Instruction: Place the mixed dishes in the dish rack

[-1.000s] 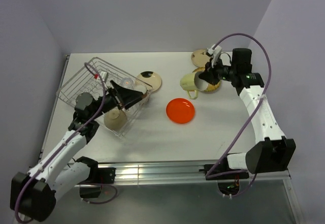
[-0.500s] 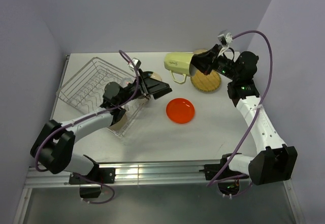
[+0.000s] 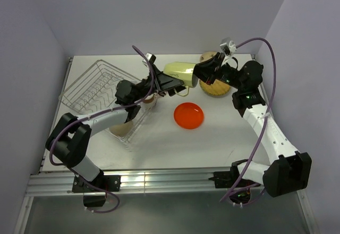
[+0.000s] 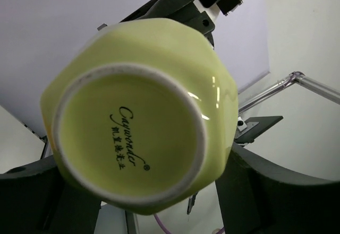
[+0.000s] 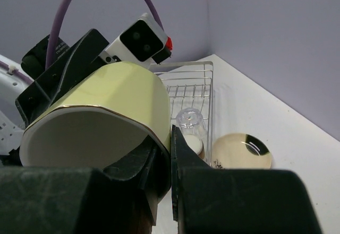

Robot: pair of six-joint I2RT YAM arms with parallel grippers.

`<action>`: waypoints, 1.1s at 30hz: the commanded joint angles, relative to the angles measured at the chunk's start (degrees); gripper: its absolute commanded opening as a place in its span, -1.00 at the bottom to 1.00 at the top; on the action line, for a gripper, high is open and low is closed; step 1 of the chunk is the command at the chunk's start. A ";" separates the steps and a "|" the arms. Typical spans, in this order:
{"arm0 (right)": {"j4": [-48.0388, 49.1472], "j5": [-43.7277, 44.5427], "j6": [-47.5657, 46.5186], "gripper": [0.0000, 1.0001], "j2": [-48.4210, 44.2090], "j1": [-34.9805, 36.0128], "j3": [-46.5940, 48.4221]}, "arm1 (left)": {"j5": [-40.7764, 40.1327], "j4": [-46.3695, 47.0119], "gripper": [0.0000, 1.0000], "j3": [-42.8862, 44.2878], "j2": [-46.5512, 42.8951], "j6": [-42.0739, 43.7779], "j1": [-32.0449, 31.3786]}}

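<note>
The pale yellow mug point(image 3: 179, 74) hangs on its side in the air above the table, between the two arms. My right gripper point(image 3: 201, 74) is shut on its rim, one finger inside the mouth and one outside point(image 5: 169, 138). My left gripper point(image 3: 171, 83) stands open around the mug's base point(image 4: 138, 117), a finger point(image 4: 255, 191) on each side; I cannot tell whether they touch it. The dish rack point(image 3: 87, 85) sits at the back left with a clear glass point(image 5: 190, 120) and a pale bowl point(image 3: 120, 127) at its right end. An orange plate point(image 3: 188, 115) lies mid-table.
A tan woven plate point(image 3: 217, 88) lies under the right arm. A cream plate point(image 5: 241, 150) with a dark mark rests beside the rack's right end, mostly hidden by the left arm in the top view. Walls close the table at the back and sides.
The right arm lifted the mug from near the woven plate and carried it left. The left arm swung right from the rack to the mug's base, and its jaws narrowed a little.
</note>
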 commanded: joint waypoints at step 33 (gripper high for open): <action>9.83 8.32 -10.31 -1.00 -1.96 3.46 -2.69 | 5.70 -1.38 -0.68 5.33 -1.72 2.05 3.52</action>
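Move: The yellow mug hangs sideways in mid-air, its base towards the left gripper. Its middle lies about 4 cm ahead of the left hand point, level sideways and some 3 cm above; from the right hand point it is roughly 6 cm left, 1 cm back and 2 cm up. From the left hand, the red plate is about 6 cm ahead, 5 cm right and 33 cm below, and the dish rack's middle around 12 cm ahead, 32 cm left and 30 cm below. Hold the left gripper almost in place just behind and beneath the mug, at its handle side, and draw its wide-open fingers in by about half. Meanwhile keep the right fingers shut on the mug's rim, ease that hand about 2 cm forward and roll it some 10 degrees so its forward side lifts, with a slight clockwise turn. ##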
